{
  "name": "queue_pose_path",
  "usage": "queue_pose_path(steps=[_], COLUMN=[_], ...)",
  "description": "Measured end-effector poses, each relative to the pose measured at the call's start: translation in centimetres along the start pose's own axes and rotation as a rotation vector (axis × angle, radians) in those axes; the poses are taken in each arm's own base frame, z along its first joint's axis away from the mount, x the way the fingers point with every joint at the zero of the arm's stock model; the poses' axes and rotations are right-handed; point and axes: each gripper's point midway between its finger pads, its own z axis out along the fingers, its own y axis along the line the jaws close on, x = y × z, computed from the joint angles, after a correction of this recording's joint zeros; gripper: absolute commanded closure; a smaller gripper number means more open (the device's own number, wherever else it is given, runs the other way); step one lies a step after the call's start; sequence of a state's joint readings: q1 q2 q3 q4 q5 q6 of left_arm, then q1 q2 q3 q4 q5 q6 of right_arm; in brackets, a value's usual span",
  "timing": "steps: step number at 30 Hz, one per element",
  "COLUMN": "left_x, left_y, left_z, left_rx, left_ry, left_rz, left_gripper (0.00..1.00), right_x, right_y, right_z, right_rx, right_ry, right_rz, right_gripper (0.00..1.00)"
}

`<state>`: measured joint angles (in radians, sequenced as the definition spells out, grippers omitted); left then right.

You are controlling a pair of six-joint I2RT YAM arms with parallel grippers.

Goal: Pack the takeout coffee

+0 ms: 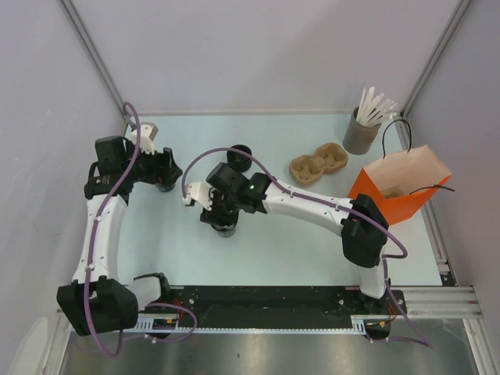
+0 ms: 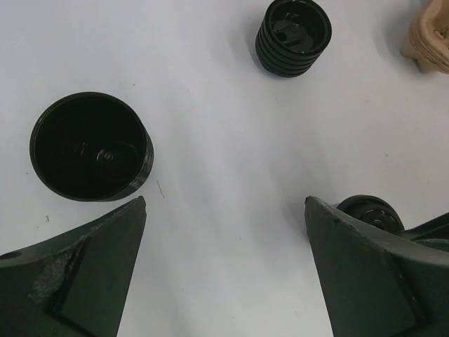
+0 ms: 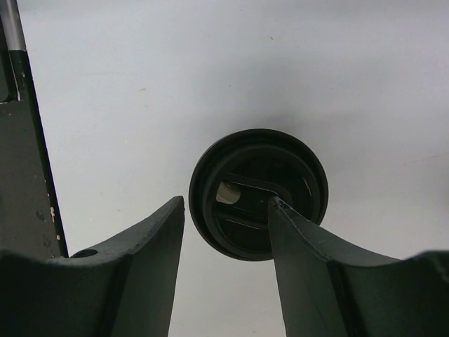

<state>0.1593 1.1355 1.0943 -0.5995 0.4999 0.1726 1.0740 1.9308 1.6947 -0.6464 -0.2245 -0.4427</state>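
The takeout coffee (image 3: 284, 158), a small black cup with a round black lid and an open sip hole, stands on the table mid-left (image 1: 225, 229). My right gripper (image 3: 226, 201) hovers over it with its jaws partly open. The left finger is beside the lid's rim, the right finger (image 3: 309, 253) crosses the lid's middle, and nothing is gripped. In the top view the right gripper (image 1: 216, 206) covers most of the cup. The orange bag (image 1: 394, 199) stands open at the right edge. My left gripper (image 2: 224, 209) is wide open above the table. The coffee's lid (image 2: 368, 208) peeks out behind its right finger.
A lidless black cup (image 2: 90, 146) stands under my left gripper, and a ribbed black cup (image 2: 291, 35) stands farther back (image 1: 240, 154). A brown pulp cup carrier (image 1: 318, 166) and a grey tub of white sticks (image 1: 361, 134) stand at the back right, near the bag.
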Motion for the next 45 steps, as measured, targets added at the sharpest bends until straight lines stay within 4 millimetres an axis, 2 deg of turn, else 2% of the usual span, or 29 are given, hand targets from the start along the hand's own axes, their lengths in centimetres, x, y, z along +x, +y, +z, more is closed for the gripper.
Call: queue_pose_path(steps=[5,11,16,28,37,45], left_x=[-0.1,-0.4,-0.1,-0.3,-0.4,-0.1], left_y=[-0.1,-0.1,-0.2,-0.2,-0.2,-0.1], left_z=[-0.1,-0.3,-0.4,-0.4,-0.6,-0.5], left_rx=[-0.001,-0.004,-0.004,-0.005,-0.008,-0.011], left_ry=[-0.007,-0.024,-0.023,-0.028,-0.036,-0.034], left_rz=[0.003,0.006,0.004,0.007,0.011,0.007], left_gripper=[0.00,0.00,0.00,0.00,0.00,0.00], right_x=[0.7,1.0,0.9,1.3,1.4,2.1], right_y=[0.3,0.1,0.3,0.9,0.9,-0.3], right_z=[1.0,1.6,1.6,1.8,1.7,1.0], right_rx=[-0.012,-0.005,-0.003,-0.029,-0.031,-0.027], right_ry=[0.024,0.034,0.035,0.048,0.051,0.060], right_rz=[0.003,0.003,-0.001,-0.006,-0.005,0.026], right_gripper=[0.48,0.61,0.68,0.99,1.00,1.00])
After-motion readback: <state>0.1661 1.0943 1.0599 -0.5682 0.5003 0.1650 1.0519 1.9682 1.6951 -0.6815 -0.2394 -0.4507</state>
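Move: The lidded coffee cup stands almost under the right hand, its middle about 2 cm ahead, 1 cm left and 8 cm below, with one fingertip over the lid and the other past its near side. The stack of lids lies roughly 22 cm beyond the cup and 3 cm to its right; the empty black cup is some 15 cm beyond it and 21 cm to its left. From the left hand the lidded cup lies about 15 cm right, 11 cm back and 16 cm lower. The right hand sinks about 2 cm onto the lid of the coffee cup and, still pointing left and steeply down, shuts its half-open fingers almost completely beside the light sip hole. With the closed fingertips it presses down on the near part of the lid, staying nearly in place before easing about 1 cm forward and to the right at the end. ##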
